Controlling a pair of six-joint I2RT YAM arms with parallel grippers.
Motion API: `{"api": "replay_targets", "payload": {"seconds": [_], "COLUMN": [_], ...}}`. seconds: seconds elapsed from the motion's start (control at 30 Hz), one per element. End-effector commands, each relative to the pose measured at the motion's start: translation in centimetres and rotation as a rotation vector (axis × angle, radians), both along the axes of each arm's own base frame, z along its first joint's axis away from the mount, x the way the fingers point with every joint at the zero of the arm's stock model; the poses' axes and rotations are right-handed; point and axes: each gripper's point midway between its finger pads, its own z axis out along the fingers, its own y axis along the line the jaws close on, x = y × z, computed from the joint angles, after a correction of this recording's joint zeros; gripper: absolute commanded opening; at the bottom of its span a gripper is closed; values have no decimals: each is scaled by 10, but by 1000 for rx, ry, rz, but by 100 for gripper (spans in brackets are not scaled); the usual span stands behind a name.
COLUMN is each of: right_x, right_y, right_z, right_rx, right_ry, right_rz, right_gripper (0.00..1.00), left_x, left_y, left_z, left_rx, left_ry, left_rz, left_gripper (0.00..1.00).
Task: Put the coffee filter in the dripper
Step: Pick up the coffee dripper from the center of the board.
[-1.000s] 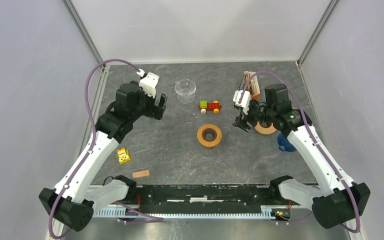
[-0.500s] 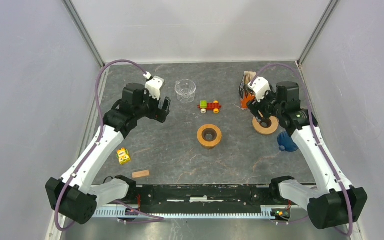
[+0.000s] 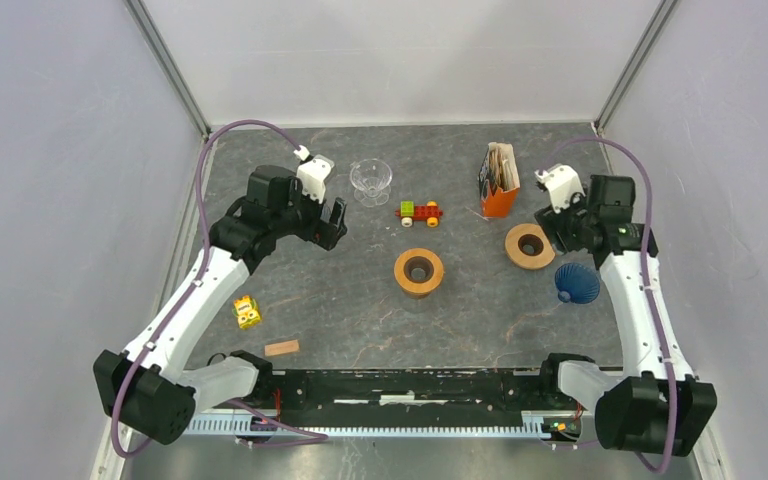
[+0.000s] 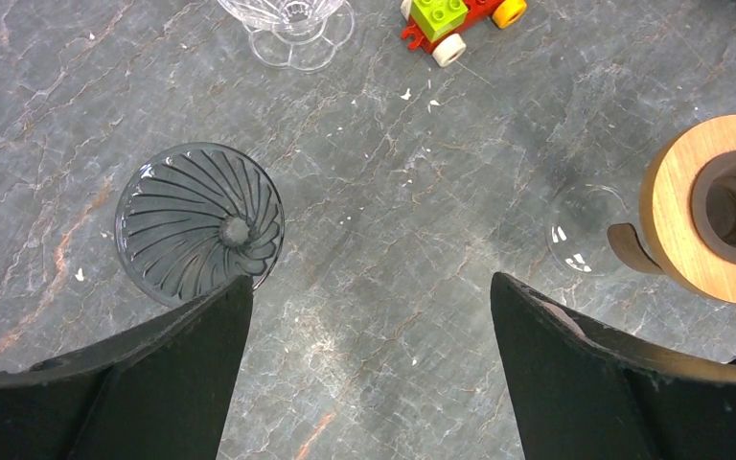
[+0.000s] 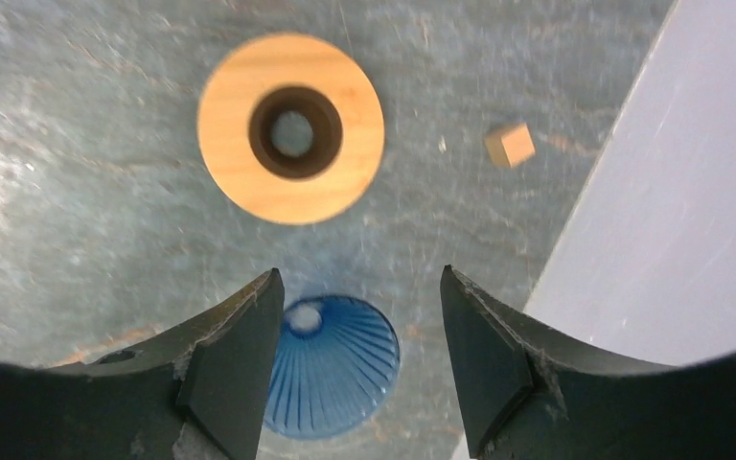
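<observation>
The coffee filters (image 3: pixel 501 163) stand as a stack of paper in an orange holder at the back right. A blue ribbed dripper (image 3: pixel 577 283) (image 5: pixel 335 369) lies near the right wall. My right gripper (image 3: pixel 552 222) (image 5: pixel 359 278) hovers open above it with nothing between its fingers, well right of the filters. A dark grey ribbed dripper (image 4: pixel 199 220) lies by the left finger of my left gripper (image 3: pixel 332 225) (image 4: pixel 372 283), which is open wide and empty over bare table. The left arm hides that dripper in the top view.
A clear glass bowl (image 3: pixel 371 180) and a toy brick car (image 3: pixel 419 211) sit at the back. Two wooden rings (image 3: pixel 419 271) (image 3: pixel 529 246) lie mid-table. A yellow toy (image 3: pixel 247 312) and wooden block (image 3: pixel 281 347) are front left. A small wooden cube (image 5: pixel 510 145) lies near the right wall.
My right gripper has swung right, away from the filter holder, to above the blue dripper, and its jaws have narrowed a little. The left gripper has edged right.
</observation>
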Motion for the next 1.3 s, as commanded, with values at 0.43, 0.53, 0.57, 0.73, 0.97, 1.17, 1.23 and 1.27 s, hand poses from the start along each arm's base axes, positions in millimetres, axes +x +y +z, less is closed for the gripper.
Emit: {"api": "replay_targets", "payload": {"seconds": [0.43,0.53,0.57,0.73,0.97,1.17,1.23,1.27], "right_x": [-59,-64,-66,-68,-64,-54,-51,-50], "right_y": [-78,-82,-83,-81,-75,-75,-73,-72], "right_z": [-67,-83,-87,-108,-119,-109,-103,-100], "right_rx": [49,76,86,168,271,299,313,322], "right_ry": [284,318,328,375,395,371,360,355], "right_rz": [-52,-54,-51,-44,-29,-35,-31,-29], "right_gripper": [63,63,63,59,42,17,8,3], "left_x": [-17,-15,-14,-7,-6,-6,-6,-5], "left_y": [-10,-11,-11,-8,-9,-8,-8,-8], "left_z": [36,35,36,29,26,27,26,25], "left_rx": [-97,-96,-95,-64,-60,-56,-55,-52], "left_ry": [-101,-99,-99,-89,-74,-83,-78,-77], "left_rz": [-78,-76,-74,-61,-59,-58,-61,-63], "left_gripper": [100,100,100,100,100,100,100,100]}}
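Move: The blue dripper lies about 8 cm back and 4 cm to the right of my right hand, some 14 cm below it. The wooden ring is about 1 cm back and 4 cm to my right hand's left; the small wood block is roughly 5 cm ahead and 6 cm right, and the orange filter box some 8 cm ahead and 10 cm left. From my left hand the dripper is about 42 cm to the right and 8 cm back. I bring my right hand down about 12 cm onto the blue dripper, drawing it back and to the right some 7 cm each way, the sideways swing coming first. My fingers tip steeper, by about 25 degrees, and roll left side up; near the bottom I ease back left a little and close them on the right-hand wall of the cone, rising slightly at the end. ##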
